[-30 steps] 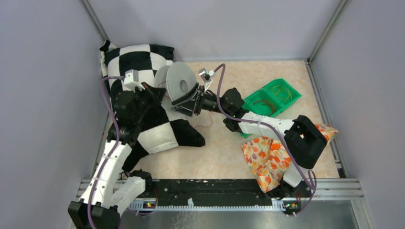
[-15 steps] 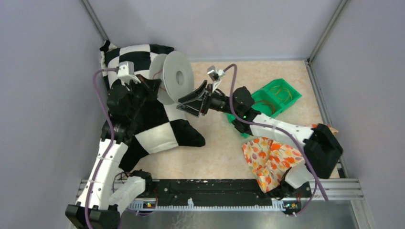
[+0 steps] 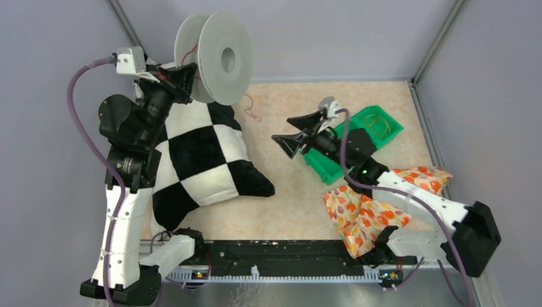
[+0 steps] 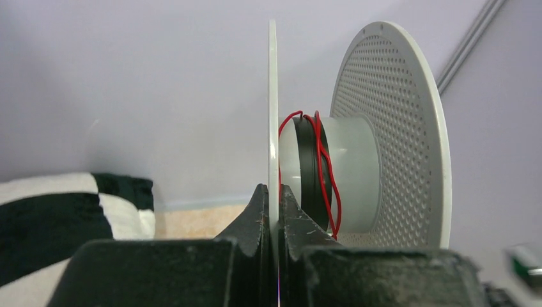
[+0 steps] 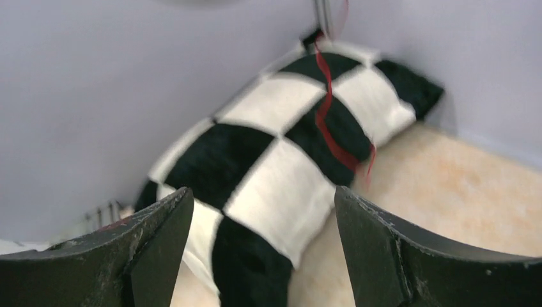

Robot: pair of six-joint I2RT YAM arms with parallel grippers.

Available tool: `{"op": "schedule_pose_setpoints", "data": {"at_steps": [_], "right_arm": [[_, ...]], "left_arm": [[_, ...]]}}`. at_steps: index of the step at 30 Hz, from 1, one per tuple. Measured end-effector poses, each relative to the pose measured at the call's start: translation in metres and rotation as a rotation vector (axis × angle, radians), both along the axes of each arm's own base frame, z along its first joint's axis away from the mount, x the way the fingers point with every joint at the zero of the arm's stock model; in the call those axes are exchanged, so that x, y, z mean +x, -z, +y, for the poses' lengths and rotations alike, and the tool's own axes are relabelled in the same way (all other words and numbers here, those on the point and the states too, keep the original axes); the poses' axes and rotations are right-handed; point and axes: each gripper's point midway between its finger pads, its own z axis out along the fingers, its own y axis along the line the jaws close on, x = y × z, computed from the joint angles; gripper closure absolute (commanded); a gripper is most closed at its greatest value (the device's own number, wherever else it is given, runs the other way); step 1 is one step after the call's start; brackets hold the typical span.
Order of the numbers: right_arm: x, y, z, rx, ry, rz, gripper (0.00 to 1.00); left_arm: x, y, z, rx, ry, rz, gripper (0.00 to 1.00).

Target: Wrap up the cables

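My left gripper (image 3: 177, 78) is raised high at the back left, shut on the thin flange (image 4: 273, 96) of a white spool (image 3: 216, 57). A red cable (image 4: 321, 167) is wound in a few loose turns round the spool's hub. Its free end (image 3: 250, 109) hangs in the air above the table. In the right wrist view the same cable (image 5: 329, 121) dangles in front of the pillow. My right gripper (image 3: 295, 132) hovers open and holds nothing, beside a green tray (image 3: 332, 167). More thin cables (image 3: 374, 125), yellowish and reddish, lie in that tray.
A black-and-white checkered pillow (image 3: 198, 153) lies under the left arm at the table's left. A floral cloth (image 3: 359, 214) sits at the front right under the right arm. Grey walls close in the back and both sides.
The left arm has lifted the spool up and toward the back left. The right gripper has opened wide and drawn away to the right, next to the green tray.
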Motion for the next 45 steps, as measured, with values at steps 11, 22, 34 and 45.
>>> {"op": "schedule_pose_setpoints", "data": {"at_steps": [11, 22, 34, 45], "right_arm": [[0.057, 0.145, 0.045, -0.264, 0.042, 0.142, 0.19], [0.078, 0.123, 0.095, -0.199, 0.047, 0.052, 0.21], [0.097, 0.100, 0.119, -0.114, 0.049, 0.043, 1.00], [0.028, 0.110, 0.118, -0.242, -0.101, 0.167, 1.00]], "left_arm": [[-0.032, -0.057, -0.003, -0.009, 0.048, -0.134, 1.00], [-0.033, -0.057, -0.004, -0.015, 0.053, -0.130, 1.00], [-0.040, -0.061, -0.003, -0.041, 0.058, -0.138, 1.00], [0.005, 0.004, 0.010, -0.059, -0.060, -0.023, 1.00]]}}
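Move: The loose end of the red cable hangs below the spool, some 12 cm ahead of the open right hand, 10 cm to its left and about 9 cm lower. From that hand the spool's middle is roughly 11 cm ahead, 16 cm left and 17 cm higher; the checkered cushion lies about 13 cm ahead, 25 cm left and 30 cm down. From the left hand, which holds the spool, the cable end is about 5 cm ahead, 12 cm right and 24 cm below. The right fingers pinch the hanging red cable near its end after the hand drops about 14 cm, tilting down, then works forward and left with a slight rise; once shut, they draw the cable back some 7 cm. The left hand keeps its grip on the spool's flange, lifting it about 6 cm and easing it back, then bringing it forward and down again. ##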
